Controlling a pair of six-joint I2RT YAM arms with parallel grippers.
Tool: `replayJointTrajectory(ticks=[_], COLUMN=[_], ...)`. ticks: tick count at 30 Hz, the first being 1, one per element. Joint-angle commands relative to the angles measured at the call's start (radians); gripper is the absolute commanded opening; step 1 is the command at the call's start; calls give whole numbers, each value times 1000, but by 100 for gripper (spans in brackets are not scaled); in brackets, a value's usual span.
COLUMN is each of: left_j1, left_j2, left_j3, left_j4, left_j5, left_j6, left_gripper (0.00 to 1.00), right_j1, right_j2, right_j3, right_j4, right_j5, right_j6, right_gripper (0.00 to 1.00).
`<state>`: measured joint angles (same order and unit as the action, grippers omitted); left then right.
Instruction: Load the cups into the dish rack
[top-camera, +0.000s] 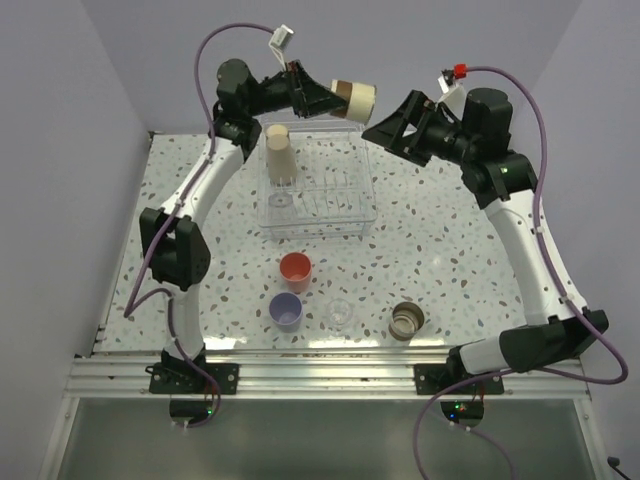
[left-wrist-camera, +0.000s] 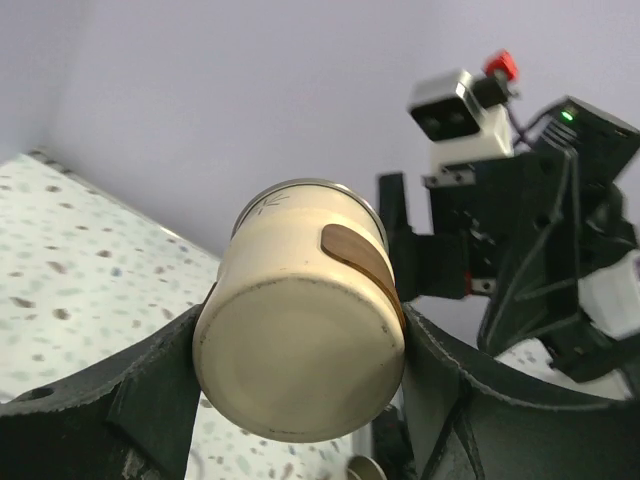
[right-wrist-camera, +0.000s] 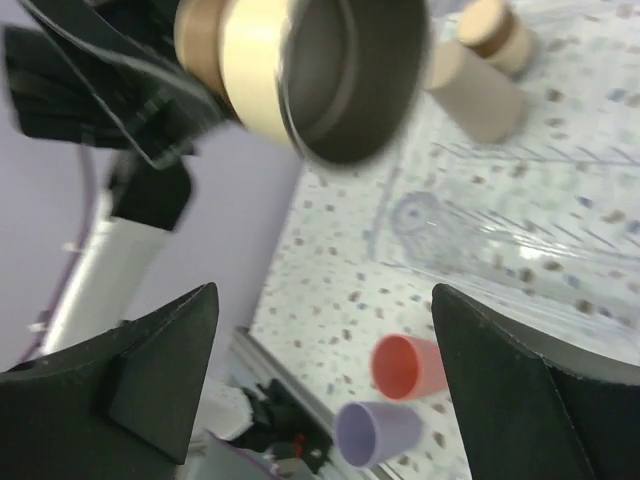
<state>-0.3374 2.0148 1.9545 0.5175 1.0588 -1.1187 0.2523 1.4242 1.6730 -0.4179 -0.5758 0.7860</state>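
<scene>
My left gripper (top-camera: 345, 98) (left-wrist-camera: 300, 345) is shut on a tan brown-rimmed cup (top-camera: 355, 98) (left-wrist-camera: 300, 310) (right-wrist-camera: 320, 70), held on its side in the air over the far edge of the dish rack (top-camera: 345, 215) (right-wrist-camera: 520, 240). The cup's mouth faces my right gripper (top-camera: 373, 130) (right-wrist-camera: 325, 330), which stands open just off it with nothing between its fingers. A larger beige cup (top-camera: 279, 152) (right-wrist-camera: 475, 90) stands upside down in the rack's left end. On the table in front lie a coral-red cup (top-camera: 295, 269) (right-wrist-camera: 405, 365), a lavender cup (top-camera: 286, 311) (right-wrist-camera: 375, 432), a clear glass (top-camera: 341, 313) and a brown metal cup.
Both arms reach high over the back of the speckled table (top-camera: 450, 240), close together above the rack. The right arm's wrist and camera (left-wrist-camera: 455, 110) fill the space just behind the held cup. Walls close off the left, the far side and the right.
</scene>
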Motion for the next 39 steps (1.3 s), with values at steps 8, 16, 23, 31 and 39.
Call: replayJointTrajectory(ticks=[8, 16, 23, 31, 39], left_j1=[31, -23, -61, -66, -69], left_j2=[232, 361, 418, 463, 484], left_j3=[403, 486, 497, 492, 468], left_j4=[-943, -1019, -1031, -1036, -1041], left_j5=[-524, -878, -988, -1028, -1020], left_j6=[713, 892, 948, 970, 971], left_gripper=[0, 0, 0, 0, 4], right_j1=[-24, -22, -22, -22, -22], right_j2=[-154, -156, -133, -102, -79], right_j3=[-143, -222, -239, -234, -237], right_j4=[-459, -481, -481, -490, -496], right_j5=[318, 306, 301, 312, 318], right_j6=[-329, -343, -346, -355, -364], right_gripper=[93, 91, 91, 91, 90])
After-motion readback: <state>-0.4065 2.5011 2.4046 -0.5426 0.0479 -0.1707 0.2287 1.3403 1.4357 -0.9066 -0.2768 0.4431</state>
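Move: Above the near side of the dish rack, the left hand holds the cream steel cup; its open spot in the rack lies about 18 cm ahead, 5 cm left and 34 cm below. Eight cm left of that spot stands the tan cup, with a racked steel cup 5 cm beyond the tan one and the racked glass 10 cm nearer. From the right hand, already open, the rack spot is 24 cm ahead, 9 cm left; the last steel cup lies 21 cm back, 9 cm right, 39 cm below. Swinging forward some 18 cm and then mostly dropping about 31 cm, the left hand carries the still-gripped steel cup down to the open rack spot right of the tan cup, its fingers turning from rightward to forward and down. The right hand, staying open and empty, draws away downward about 17 cm, to the right and slightly back, tipping its fingers down. ##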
